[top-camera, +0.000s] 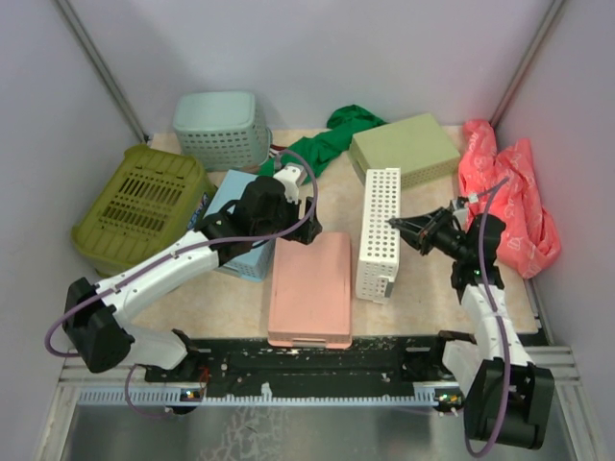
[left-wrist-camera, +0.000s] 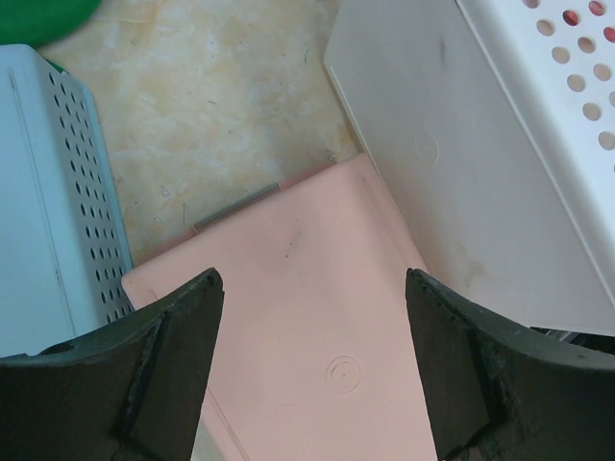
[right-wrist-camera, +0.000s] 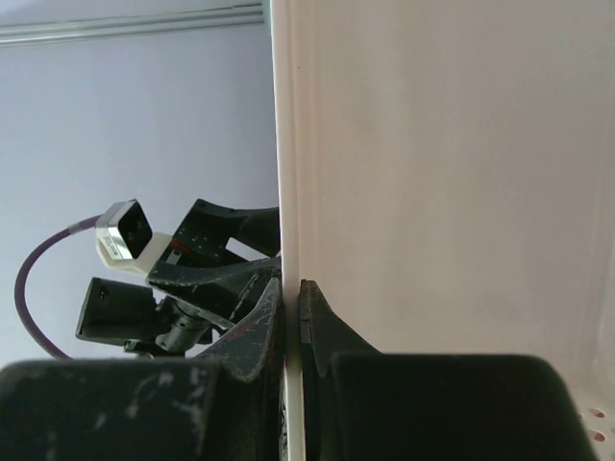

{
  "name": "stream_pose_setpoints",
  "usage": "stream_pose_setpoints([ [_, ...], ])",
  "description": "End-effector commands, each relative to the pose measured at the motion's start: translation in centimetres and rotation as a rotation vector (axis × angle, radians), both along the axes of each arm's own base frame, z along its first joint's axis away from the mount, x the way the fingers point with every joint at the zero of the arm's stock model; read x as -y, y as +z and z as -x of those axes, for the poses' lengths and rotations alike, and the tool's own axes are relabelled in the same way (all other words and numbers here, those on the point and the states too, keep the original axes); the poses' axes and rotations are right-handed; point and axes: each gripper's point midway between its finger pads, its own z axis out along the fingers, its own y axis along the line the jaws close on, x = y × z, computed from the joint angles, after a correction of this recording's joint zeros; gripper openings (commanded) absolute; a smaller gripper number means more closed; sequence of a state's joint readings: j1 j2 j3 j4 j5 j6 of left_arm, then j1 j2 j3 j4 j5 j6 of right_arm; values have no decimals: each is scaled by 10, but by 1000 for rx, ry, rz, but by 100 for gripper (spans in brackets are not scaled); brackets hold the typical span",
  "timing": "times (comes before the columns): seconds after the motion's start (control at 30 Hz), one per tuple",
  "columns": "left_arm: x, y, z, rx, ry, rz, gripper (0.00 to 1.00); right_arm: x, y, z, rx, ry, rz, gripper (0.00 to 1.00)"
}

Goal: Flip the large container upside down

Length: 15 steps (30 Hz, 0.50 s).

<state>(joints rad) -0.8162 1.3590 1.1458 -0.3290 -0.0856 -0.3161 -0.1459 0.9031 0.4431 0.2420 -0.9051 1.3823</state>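
Observation:
An olive-green slotted basket [top-camera: 139,204] sits at the far left by the wall, untouched by either gripper. My left gripper [top-camera: 306,229] is open and empty, hovering over the far end of a pink tray [top-camera: 309,288]; in the left wrist view its jaws [left-wrist-camera: 312,370] stand wide apart above the pink tray [left-wrist-camera: 307,317]. My right gripper [top-camera: 396,226] is shut on the wall of the large container, a white perforated basket [top-camera: 380,235] that stands on its side; the right wrist view shows its fingertips [right-wrist-camera: 291,298] pinching that thin white wall [right-wrist-camera: 432,173].
A light-blue perforated basket [top-camera: 235,230] lies under my left arm. A teal grid-holed basket [top-camera: 221,125] stands at the back, with a green cloth [top-camera: 332,139] and a pale green container [top-camera: 404,149] beside it. A red plastic bag [top-camera: 509,197] lies at right.

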Motion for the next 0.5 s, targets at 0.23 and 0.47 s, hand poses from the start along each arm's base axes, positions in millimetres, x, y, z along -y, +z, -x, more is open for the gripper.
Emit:
stream_pose_setpoints([
  [0.23,8,14,-6,28,-14,33,82,31,-33,13,-50,-22,62,0],
  [0.47,9,14,-6,27,-19,32,82,52,-63,20,-137,-82,187,10],
])
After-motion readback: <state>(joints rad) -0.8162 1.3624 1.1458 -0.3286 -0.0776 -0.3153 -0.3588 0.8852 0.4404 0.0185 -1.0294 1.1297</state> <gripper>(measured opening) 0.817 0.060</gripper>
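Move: Clear table lies beside the upended white container: its middle is some 12 cm right of the right hand, 3 cm back and 20 cm below. The pinched container's middle is about 4 cm left of this hand, level with it and 11 cm below; the pink container is 19 cm left and 16 cm back, the green one 20 cm ahead and 6 cm right. From the left hand, that clear patch is about 31 cm right and 3 cm back. Keeping its pinch on the white container's upper rim, the right hand draws it about 4 cm to the right and some 3 cm down, easing slightly back, away from the pink container and out over the clear table. The wrist rolls only about 5 degrees, left side dipping, and the fingers stay closed on the wall. ##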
